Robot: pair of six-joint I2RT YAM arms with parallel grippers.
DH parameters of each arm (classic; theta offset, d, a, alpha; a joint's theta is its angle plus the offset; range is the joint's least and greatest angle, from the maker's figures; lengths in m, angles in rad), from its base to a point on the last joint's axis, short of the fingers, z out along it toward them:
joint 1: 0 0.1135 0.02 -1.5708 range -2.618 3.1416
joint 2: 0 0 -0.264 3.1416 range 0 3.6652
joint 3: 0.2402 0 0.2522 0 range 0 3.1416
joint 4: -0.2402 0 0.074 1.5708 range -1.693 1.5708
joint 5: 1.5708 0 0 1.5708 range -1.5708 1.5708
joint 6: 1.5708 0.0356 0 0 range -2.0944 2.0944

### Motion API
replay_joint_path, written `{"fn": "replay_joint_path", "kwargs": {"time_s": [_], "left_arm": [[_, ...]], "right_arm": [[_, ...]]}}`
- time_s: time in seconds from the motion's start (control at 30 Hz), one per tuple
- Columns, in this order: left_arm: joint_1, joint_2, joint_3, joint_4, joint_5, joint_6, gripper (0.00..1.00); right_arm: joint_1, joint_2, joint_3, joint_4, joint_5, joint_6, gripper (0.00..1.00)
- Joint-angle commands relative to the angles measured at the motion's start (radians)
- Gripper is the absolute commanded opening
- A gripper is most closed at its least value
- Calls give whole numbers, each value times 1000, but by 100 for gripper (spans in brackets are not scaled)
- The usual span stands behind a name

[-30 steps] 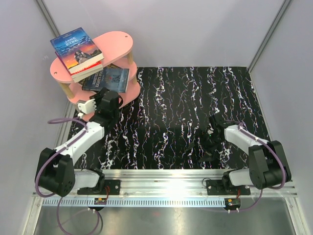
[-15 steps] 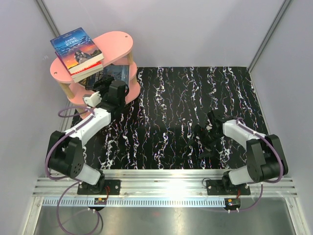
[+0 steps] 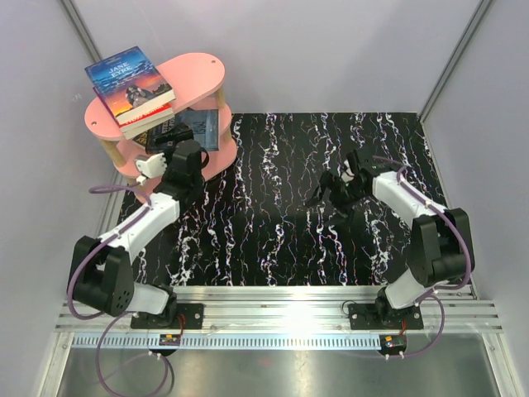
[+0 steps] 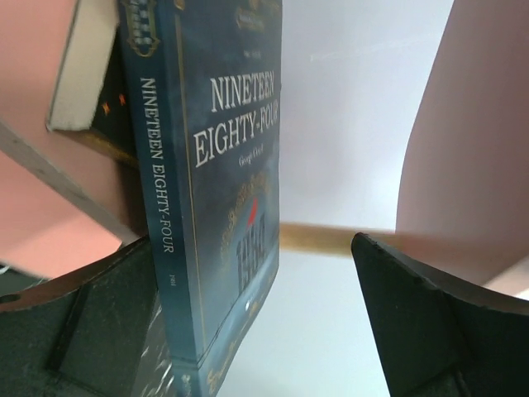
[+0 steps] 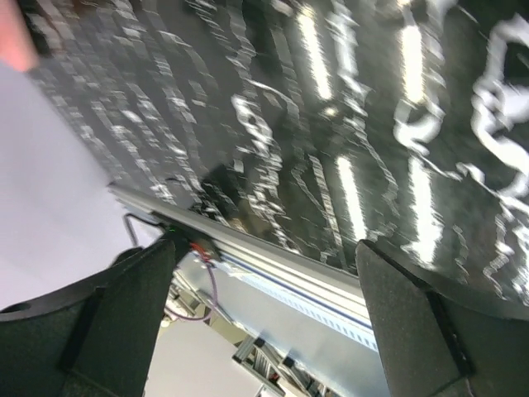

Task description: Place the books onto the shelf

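The pink shelf (image 3: 197, 74) stands at the back left. On its top board lies the blue "Jane Eyre" book (image 3: 128, 81) on a red book (image 3: 147, 122). The dark blue "Nineteen Eighty-Four" book (image 3: 201, 126) lies on the middle board. My left gripper (image 3: 169, 139) is at that board's edge and open. In the left wrist view the book (image 4: 216, 165) sits between the wide jaws of my left gripper (image 4: 248, 244), close beside the left finger (image 4: 91, 331) and apart from the right finger (image 4: 430, 322). My right gripper (image 3: 324, 192) hangs open and empty over the mat.
A black marbled mat (image 3: 273, 223) covers the table. Another book's pale page edge (image 4: 78, 70) shows under the dark blue one. A wooden post (image 4: 322, 238) crosses behind the jaws. The metal rail (image 5: 331, 289) at the near edge shows between the fingers of the right gripper (image 5: 264, 248).
My left gripper has opened and let go of the dark blue book, which now lies further in on the middle board. The right arm has swung away from the near edge toward the centre.
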Motion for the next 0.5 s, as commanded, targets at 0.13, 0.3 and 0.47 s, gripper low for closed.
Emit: {"fn": "replay_joint_path", "kwargs": {"time_s": [0.13, 0.3, 0.47], "left_arm": [[2, -151, -76, 38, 132, 146, 99], [4, -234, -102, -9, 169, 197, 99], [21, -256, -123, -9, 179, 148, 99]], "right_arm": [[15, 122, 235, 45, -117, 11, 93], [86, 215, 388, 87, -162, 68, 54], [216, 330, 590, 132, -179, 160, 20]]}}
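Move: Just short of the shelf's middle board, the open left hand has Nineteen Eighty-Four about 3 cm ahead, 2 cm to its right and 6 cm below. From that hand, the Treehouse book lies some 3 cm ahead, 3 cm left and 8 cm below; the Jane Eyre stack on the top board is about 6 cm ahead, 7 cm left and 12 cm above. From the right hand, Nineteen Eighty-Four is roughly 14 cm ahead, 34 cm left and 8 cm higher. Backing away from Nineteen Eighty-Four, the left hand draws back about 4 cm, first level and then rising some 3 cm, with its fingers still wide open and the wrist turning slightly clockwise. Meanwhile the empty right hand swings forward, increasingly left and upward over the bare table towards the shelf, roughly 14 cm in all, and closes most of the way on nothing. ##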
